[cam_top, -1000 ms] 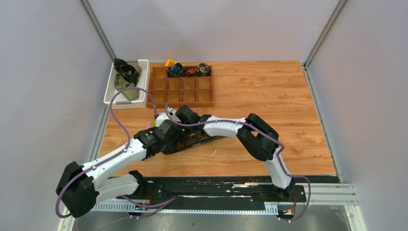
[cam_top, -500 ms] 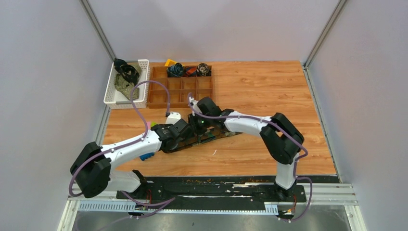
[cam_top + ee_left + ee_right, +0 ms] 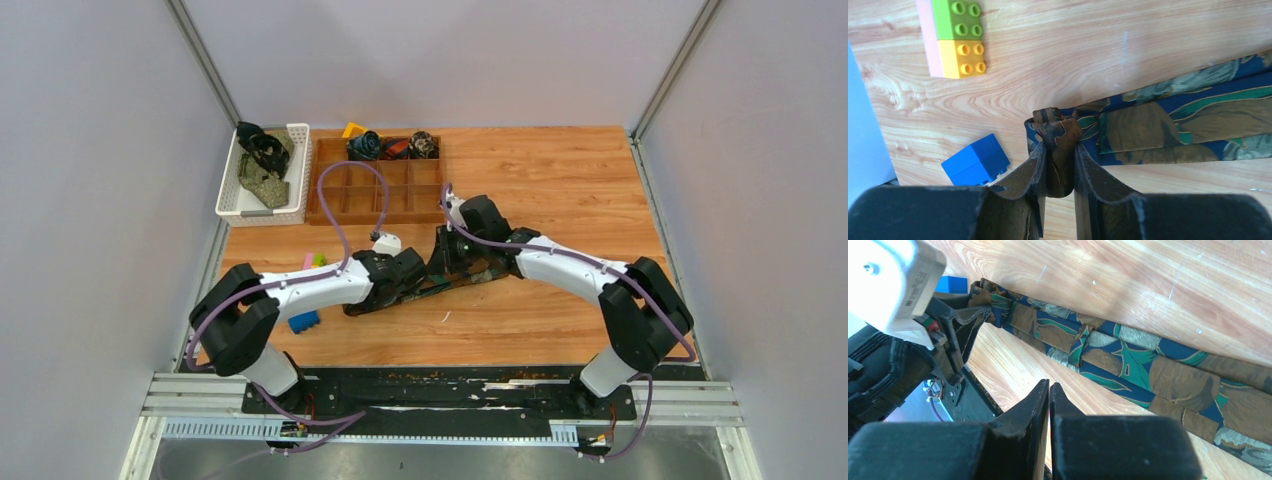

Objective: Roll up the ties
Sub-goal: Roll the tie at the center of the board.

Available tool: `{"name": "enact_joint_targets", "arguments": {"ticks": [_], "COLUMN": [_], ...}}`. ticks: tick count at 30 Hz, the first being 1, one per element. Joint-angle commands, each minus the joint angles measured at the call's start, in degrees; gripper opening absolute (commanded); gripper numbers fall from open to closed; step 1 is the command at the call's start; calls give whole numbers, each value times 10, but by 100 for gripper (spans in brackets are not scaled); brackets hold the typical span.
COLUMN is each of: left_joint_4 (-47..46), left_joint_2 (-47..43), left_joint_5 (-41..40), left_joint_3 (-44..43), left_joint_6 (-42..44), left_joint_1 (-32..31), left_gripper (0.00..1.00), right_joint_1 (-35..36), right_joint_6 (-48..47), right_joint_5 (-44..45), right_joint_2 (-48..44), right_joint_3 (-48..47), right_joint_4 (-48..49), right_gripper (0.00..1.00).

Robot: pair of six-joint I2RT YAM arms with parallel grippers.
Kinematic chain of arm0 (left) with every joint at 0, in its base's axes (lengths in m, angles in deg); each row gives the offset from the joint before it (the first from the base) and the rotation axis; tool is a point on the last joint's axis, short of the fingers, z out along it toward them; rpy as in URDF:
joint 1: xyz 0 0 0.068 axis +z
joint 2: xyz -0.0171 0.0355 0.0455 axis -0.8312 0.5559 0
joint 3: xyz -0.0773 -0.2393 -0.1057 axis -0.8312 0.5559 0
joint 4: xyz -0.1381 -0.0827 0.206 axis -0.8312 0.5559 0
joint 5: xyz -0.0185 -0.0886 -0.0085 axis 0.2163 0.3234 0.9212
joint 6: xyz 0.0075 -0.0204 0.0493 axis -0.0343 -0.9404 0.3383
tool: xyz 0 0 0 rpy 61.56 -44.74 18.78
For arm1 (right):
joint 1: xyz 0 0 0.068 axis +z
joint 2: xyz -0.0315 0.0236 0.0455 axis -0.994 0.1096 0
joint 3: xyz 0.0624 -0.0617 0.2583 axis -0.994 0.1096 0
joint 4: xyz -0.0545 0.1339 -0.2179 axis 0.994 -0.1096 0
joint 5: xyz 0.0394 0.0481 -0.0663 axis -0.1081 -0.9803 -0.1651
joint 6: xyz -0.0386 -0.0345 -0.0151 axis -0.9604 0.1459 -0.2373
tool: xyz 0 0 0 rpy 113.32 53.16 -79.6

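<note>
A navy tie [image 3: 1168, 125] with green and brown leaf shapes lies flat across the middle of the table [image 3: 440, 288]. My left gripper [image 3: 1058, 150] is shut on its folded-over end, the brown fabric bunched between both fingers. Above the tie's middle stretch [image 3: 1128, 360] my right gripper [image 3: 1049, 384] is shut, with nothing in it. In the top view the two grippers, left [image 3: 405, 280] and right [image 3: 452, 262], stand close together over the tie. Rolled ties [image 3: 364, 146] fill back cells of the wooden organizer. More ties [image 3: 262, 165] are heaped in the white basket.
A blue block [image 3: 975, 161] lies just left of my left fingers, and a green, yellow and pink block [image 3: 955, 37] farther out. The wooden divided organizer [image 3: 378, 190] and white basket [image 3: 228, 190] stand at the back left. A yellow block [image 3: 352, 129] sits behind the organizer.
The right arm has swung to the right along the tie. The left gripper kept its hold on the tie's end, and the blue block now shows beside the left arm.
</note>
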Motion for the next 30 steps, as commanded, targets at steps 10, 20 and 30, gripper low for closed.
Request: {"name": "enact_joint_targets", "arguments": {"ticks": [10,20,30], "left_joint_4": [-16,-66,-105], "left_joint_2": [125,89,-39], "left_joint_5": [27,67,29], "left_joint_3": [-98,-81,-17], "left_joint_6": [-29,-20,-6], "left_joint_1": [-42,-44,-44], "left_gripper": [39,55,57], "right_joint_1": [-12,-15,-9], "right_joint_6": [-25,-25,-12], "right_joint_5": [12,21,27], "right_joint_2": [-56,-70,-80], "right_joint_3": [27,33,17], "right_joint_4": [-8,-19,-24], "right_gripper": [6,6,6]}}
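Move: The left hand still pinches a fold at the tie's near-left end; the strip it is to lie on is about 6 cm to its right, 1 cm ahead and 3 cm below. On the table, the blue block is some 9 cm left and 3 cm back, and the coloured blocks 8 cm left and 7 cm ahead. From the empty right hand, that strip lies about 12 cm left, 5 cm back and 8 cm down. Left hand carries the fold about 6 cm right and down, opens, then lifts slightly; right hand drifts 2 cm right. ##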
